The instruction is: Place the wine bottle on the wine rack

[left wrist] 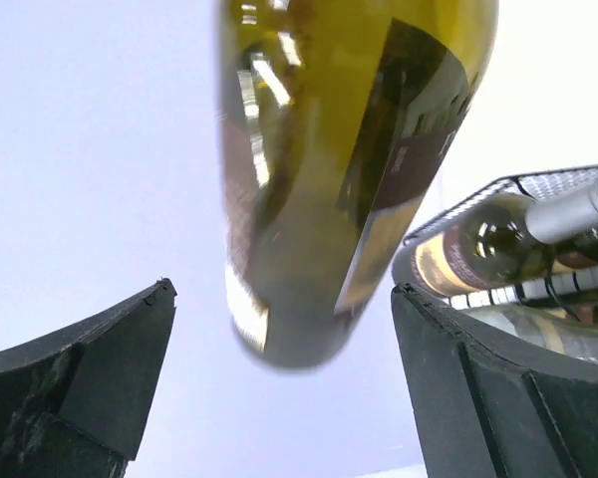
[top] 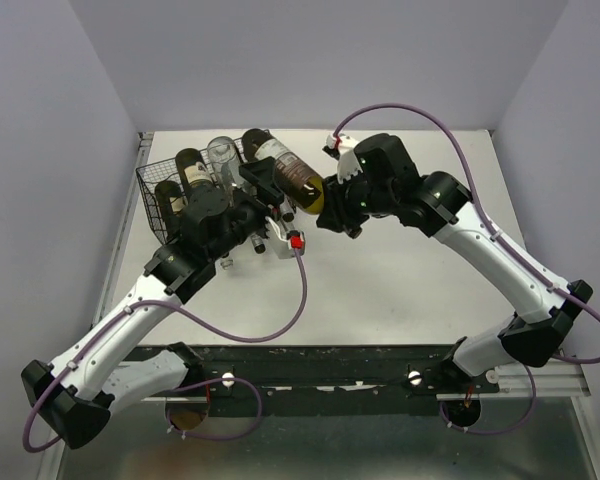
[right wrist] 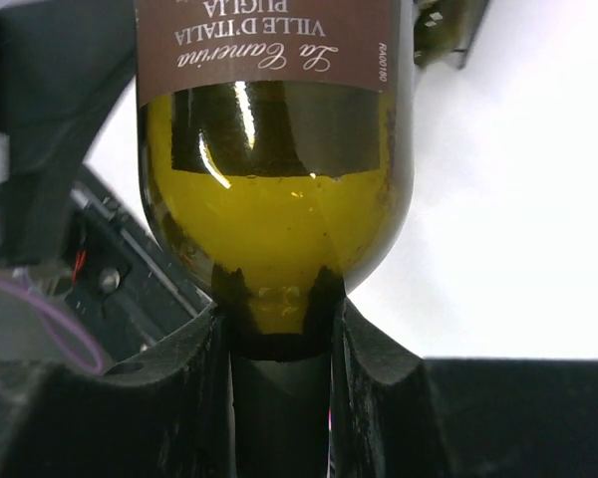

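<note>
The wine bottle (top: 288,170), olive-green glass with a brown label, hangs tilted above the table, its base toward the wine rack (top: 152,192) at the far left. My right gripper (top: 327,207) is shut on the bottle's neck. In the right wrist view the fingers (right wrist: 364,344) clamp the neck just below the wine bottle's (right wrist: 279,229) shoulder. My left gripper (top: 261,190) stands open at the bottle's base end. The left wrist view shows the wine bottle (left wrist: 329,179) between the spread fingers (left wrist: 130,349), touching neither.
Four bottles lie in the wine rack's cradles: three dark ones (top: 189,166) and a clear one (top: 220,153); one such bottle (left wrist: 498,244) also appears in the left wrist view. Purple cables (top: 280,320) loop over the white table. Walls close in the back and both sides.
</note>
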Controlling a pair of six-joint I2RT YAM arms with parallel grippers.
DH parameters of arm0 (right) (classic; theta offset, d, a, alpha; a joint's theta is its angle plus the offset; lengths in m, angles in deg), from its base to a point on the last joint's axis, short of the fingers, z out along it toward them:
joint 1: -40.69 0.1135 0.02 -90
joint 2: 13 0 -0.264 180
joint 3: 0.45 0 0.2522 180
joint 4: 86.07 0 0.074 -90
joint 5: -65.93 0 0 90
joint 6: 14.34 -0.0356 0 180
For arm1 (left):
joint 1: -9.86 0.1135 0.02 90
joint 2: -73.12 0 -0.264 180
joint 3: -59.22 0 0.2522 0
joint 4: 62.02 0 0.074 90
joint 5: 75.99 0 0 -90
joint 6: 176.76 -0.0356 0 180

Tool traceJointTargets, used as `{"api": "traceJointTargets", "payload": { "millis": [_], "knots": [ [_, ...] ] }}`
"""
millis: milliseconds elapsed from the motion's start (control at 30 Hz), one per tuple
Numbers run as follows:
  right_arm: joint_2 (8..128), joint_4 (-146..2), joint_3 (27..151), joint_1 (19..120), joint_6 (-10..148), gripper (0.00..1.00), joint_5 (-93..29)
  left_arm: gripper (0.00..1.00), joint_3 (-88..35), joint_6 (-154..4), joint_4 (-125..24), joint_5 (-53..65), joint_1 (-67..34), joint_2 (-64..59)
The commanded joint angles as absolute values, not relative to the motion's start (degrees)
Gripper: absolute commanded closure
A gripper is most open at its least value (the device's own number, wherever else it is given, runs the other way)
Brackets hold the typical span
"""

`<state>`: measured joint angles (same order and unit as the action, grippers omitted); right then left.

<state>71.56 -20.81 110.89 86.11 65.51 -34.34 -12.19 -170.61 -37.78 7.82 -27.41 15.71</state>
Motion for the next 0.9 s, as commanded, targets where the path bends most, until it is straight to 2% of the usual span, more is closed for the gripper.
{"api": "traceJointTargets", "payload": {
  "millis": [0,200,400,567,767,867],
  "knots": [
    [69.0,-32.6,111.7,85.5,60.1,0.99,-22.7,0.01,-10.3,-164.7,-43.2,7.1,-28.7,20.2],
    [68.9,-38.3,111.4,85.5,56.7,0.99,-18.7,0.01,-7.2,-153.0,-44.4,8.6,-30.0,24.6],
    [69.6,-41.8,109.4,85.5,54.0,0.99,-19.5,0.01,-3.3,-128.5,-56.5,16.5,-30.1,32.7],
    [70.9,-46.4,107.8,85.5,51.7,0.99,-23.2,0.01,-14.5,-107.0,-42.9,26.5,-30.2,33.9],
    [74.4,-54.2,106.8,88.0,47.8,0.99,-27.8,0.01,-23.8,-96.7,-32.4,29.6,-30.1,35.1],
    [79.0,-54.8,109.6,92.7,48.0,0.99,-24.4,0.01,-26.3,-93.8,-31.1,29.2,-30.1,36.7]
  ]
}}
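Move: The wine bottle hangs by its neck from the right hand. It is headed for the right end of the bottles stacked on the rack: the top dark bottle there lies about 15 cm ahead of this hand, 14 cm to its left and 15 cm below. The clear bottle is about 9 cm left of that one, 2 cm nearer. From the open left hand the held wine bottle's middle is about 2 cm ahead, 6 cm right and level. The wine bottle, still pinched by the neck, is carried by the right hand about 6 cm forward with a slight rise, turning some 15–20 degrees clockwise, then some 5 cm left towards the stack on the rack, tipping its left side up. The left hand, fingers staying wide open, pulls clear of the bottle's body, back, left and about 15 cm up, its fingers swinging from forward-right to upward. ##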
